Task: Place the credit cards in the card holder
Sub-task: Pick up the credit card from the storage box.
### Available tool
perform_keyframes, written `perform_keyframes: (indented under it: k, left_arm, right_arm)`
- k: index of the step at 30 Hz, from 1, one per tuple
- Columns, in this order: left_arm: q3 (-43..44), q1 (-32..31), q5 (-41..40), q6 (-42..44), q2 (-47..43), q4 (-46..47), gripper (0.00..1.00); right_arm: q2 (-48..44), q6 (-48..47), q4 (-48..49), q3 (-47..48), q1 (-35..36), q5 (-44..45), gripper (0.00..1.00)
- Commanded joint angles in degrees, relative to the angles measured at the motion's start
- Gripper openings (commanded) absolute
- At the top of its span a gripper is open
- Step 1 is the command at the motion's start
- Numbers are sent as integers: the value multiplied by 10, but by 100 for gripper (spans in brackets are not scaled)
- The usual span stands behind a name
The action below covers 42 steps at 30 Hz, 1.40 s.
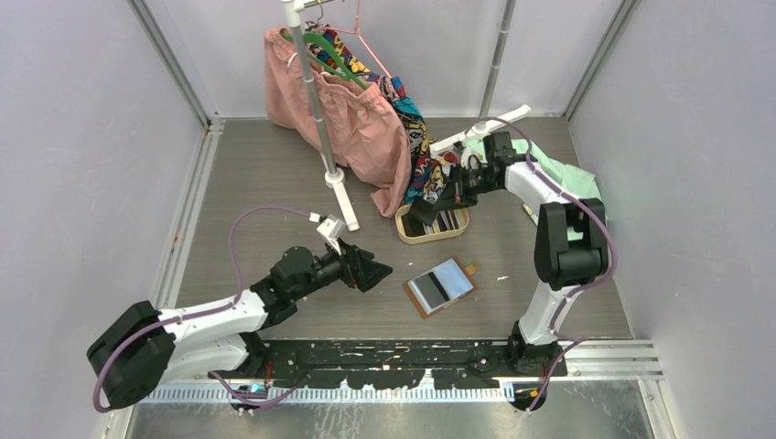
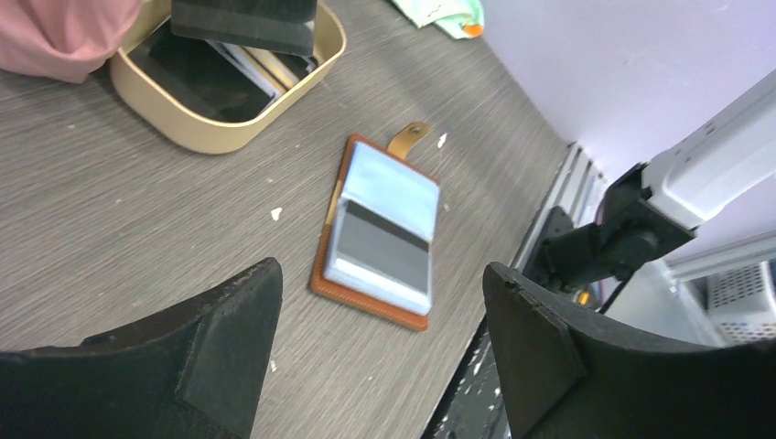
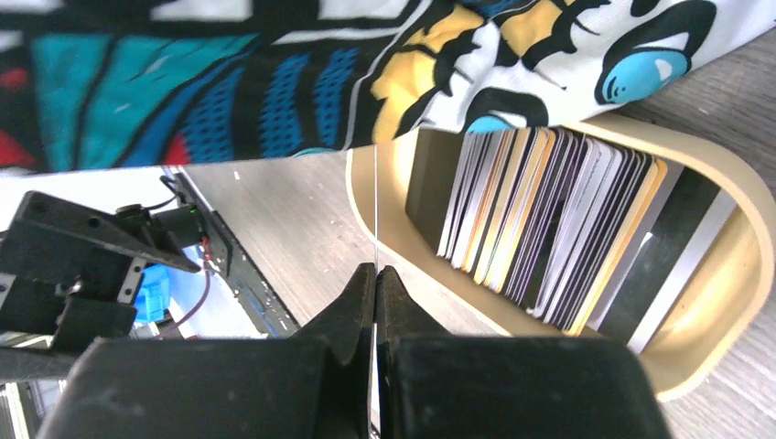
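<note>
The card holder [image 1: 441, 285] lies open on the table, tan leather outside and pale pockets facing up, with a dark card showing in one pocket [image 2: 380, 245]. Several credit cards [image 3: 549, 229] stand on edge in an oval beige tray [image 1: 410, 234]. My right gripper [image 3: 375, 272] is just over the tray's far side, shut on one thin credit card [image 3: 375, 201] that I see edge-on as a pale line. My left gripper [image 1: 371, 270] hovers low to the left of the card holder [image 2: 380, 233], wide open with nothing between its fingers [image 2: 229, 320].
A white clothes stand [image 1: 316, 101] with a pink garment [image 1: 339, 114] and a colourful patterned cloth [image 3: 274, 73] stands right behind the tray; the cloth hangs over the tray's far rim. A green cloth [image 1: 567, 174] lies at the back right. A rail [image 1: 412, 352] runs along the near edge.
</note>
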Motion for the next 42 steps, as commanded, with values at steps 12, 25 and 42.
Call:
perform_keyframes:
  k: [12,25,42]
  left_arm:
    - [-24,5,-26,-224,119,367,77]
    - [32,3,-55,-257,236,468,68]
    - [64,7,-35,-261,236,468,20]
  right_arm:
    - [-157,75,127,-131,-27,-263,1]
    - [-254,118,206,-174,-4,-313,1]
    - [-265,0,97,-151,44,-325,1]
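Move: The black credit card, already pinched in the right fingers above the storage box, lies about 15 cm ahead of the left hand, 12 cm to its right and 7 cm lower; the box is some 7 cm beneath that card. The card holder sits 2 cm ahead of the left hand, 15 cm right, 15 cm below. From the right hand, the left fingers waiting for the card are about 16 cm back, 15 cm left and 5 cm up. The left fingers close from wide open to about a third around the free end of the card that the right fingers keep pinching. To meet there, the right hand swings the card back and up, about 12 cm each, and slightly left, its fingers levelling; the left rises 8 cm, edging right and forward, tipping its fingers up some 30 degrees. ##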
